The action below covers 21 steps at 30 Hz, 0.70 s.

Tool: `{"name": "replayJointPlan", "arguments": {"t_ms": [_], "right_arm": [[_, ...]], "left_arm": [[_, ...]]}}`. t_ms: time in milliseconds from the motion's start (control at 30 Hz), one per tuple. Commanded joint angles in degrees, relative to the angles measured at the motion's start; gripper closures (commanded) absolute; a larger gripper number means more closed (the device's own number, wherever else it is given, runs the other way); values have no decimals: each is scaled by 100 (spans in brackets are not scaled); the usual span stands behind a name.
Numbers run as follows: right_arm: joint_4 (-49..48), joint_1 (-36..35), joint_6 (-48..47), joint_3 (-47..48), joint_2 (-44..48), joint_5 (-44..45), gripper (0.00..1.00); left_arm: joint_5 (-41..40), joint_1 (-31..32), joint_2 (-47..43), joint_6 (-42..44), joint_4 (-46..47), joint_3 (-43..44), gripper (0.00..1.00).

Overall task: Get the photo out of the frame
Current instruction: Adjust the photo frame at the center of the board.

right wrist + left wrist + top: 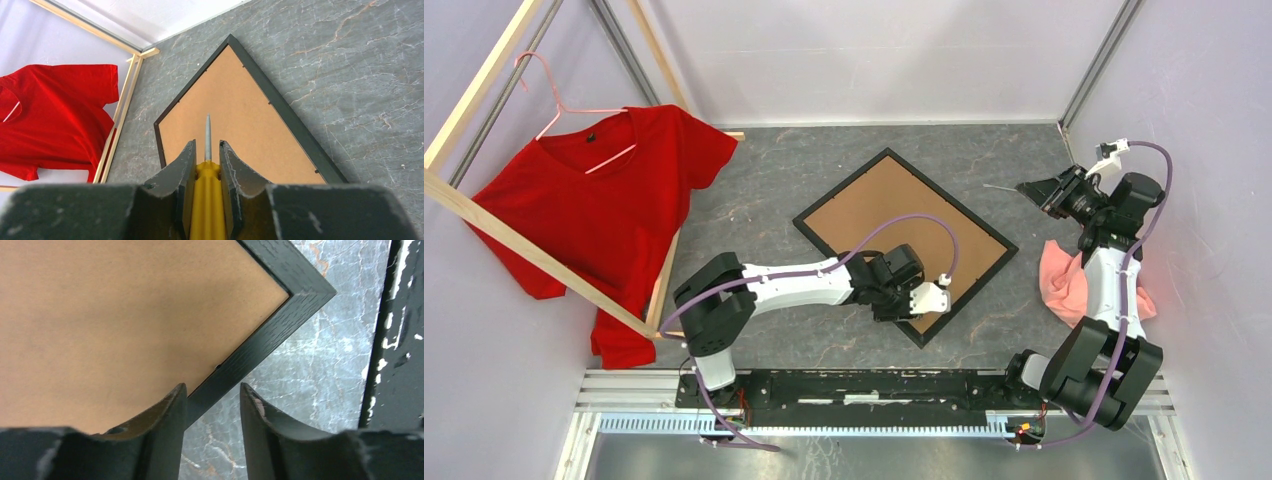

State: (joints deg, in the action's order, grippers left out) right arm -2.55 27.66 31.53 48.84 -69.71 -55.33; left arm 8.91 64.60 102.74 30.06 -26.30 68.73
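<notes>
The black frame (840,186) lies face down on the grey table, turned like a diamond, with its brown backing board (894,215) facing up. The photo is hidden under that board. My left gripper (924,300) hovers at the frame's near-left edge. This gripper (212,387) is open: one finger stands over the backing (125,315), the other over the bare table, and the black edge runs into the gap. My right gripper (1034,190) is raised at the far right. There the gripper (207,145) is shut on a yellow-handled screwdriver (207,200) pointing toward the frame (278,105).
A red T-shirt (604,200) on a pink hanger hangs from a pale wooden rack (544,265) at the left. A pink cloth (1064,280) lies on the table beside the right arm. A black rail (874,385) runs along the near edge.
</notes>
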Motion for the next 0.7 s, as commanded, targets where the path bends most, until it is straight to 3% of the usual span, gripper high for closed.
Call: {"name": "replayJointPlan", "arguments": {"t_ms": [0,133,333,400,433,467,667], "right_arm": [[-167,29,8,108,-16,-118,100],[-176,34,20,99,-3,-118,100],[-185,47,16,99,21,-127,100],[-185,56,19,99,5,-132,100],[-185,55,24,99,2,-140,100],[-184,55,21,99,-6,-145,100],[-194,55,40,91,-1,-145,100]], "left_arm": [[-199,-33,-510,585,-17,-13,46],[-142,-59,-542,1272,-369,103,37],[-119,-399,-575,1638,-520,193,32],[-46,-641,-588,1910,-702,218,16],[-12,-801,-577,2100,-817,241,13],[-18,-946,-565,2254,-896,260,2],[418,-2051,-579,3582,-1296,305,0]]}}
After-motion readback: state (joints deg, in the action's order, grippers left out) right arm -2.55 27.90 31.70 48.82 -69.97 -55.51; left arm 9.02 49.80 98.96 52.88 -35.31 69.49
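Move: The frame lies brown back up, turned diamond-wise. The left hand is just above its near-left edge, with the board's centre about 14 cm ahead, 2 cm right and 3 cm below. The frame's left corner is some 20 cm ahead and 20 cm left, its near corner roughly 6 cm back and 6 cm right. From the right hand, the centre lies about 22 cm left, 9 cm back and well below. Left hand lifts about 2 cm, then sweeps forward-left some 11 cm along the near-left edge, fingers opening wide. ##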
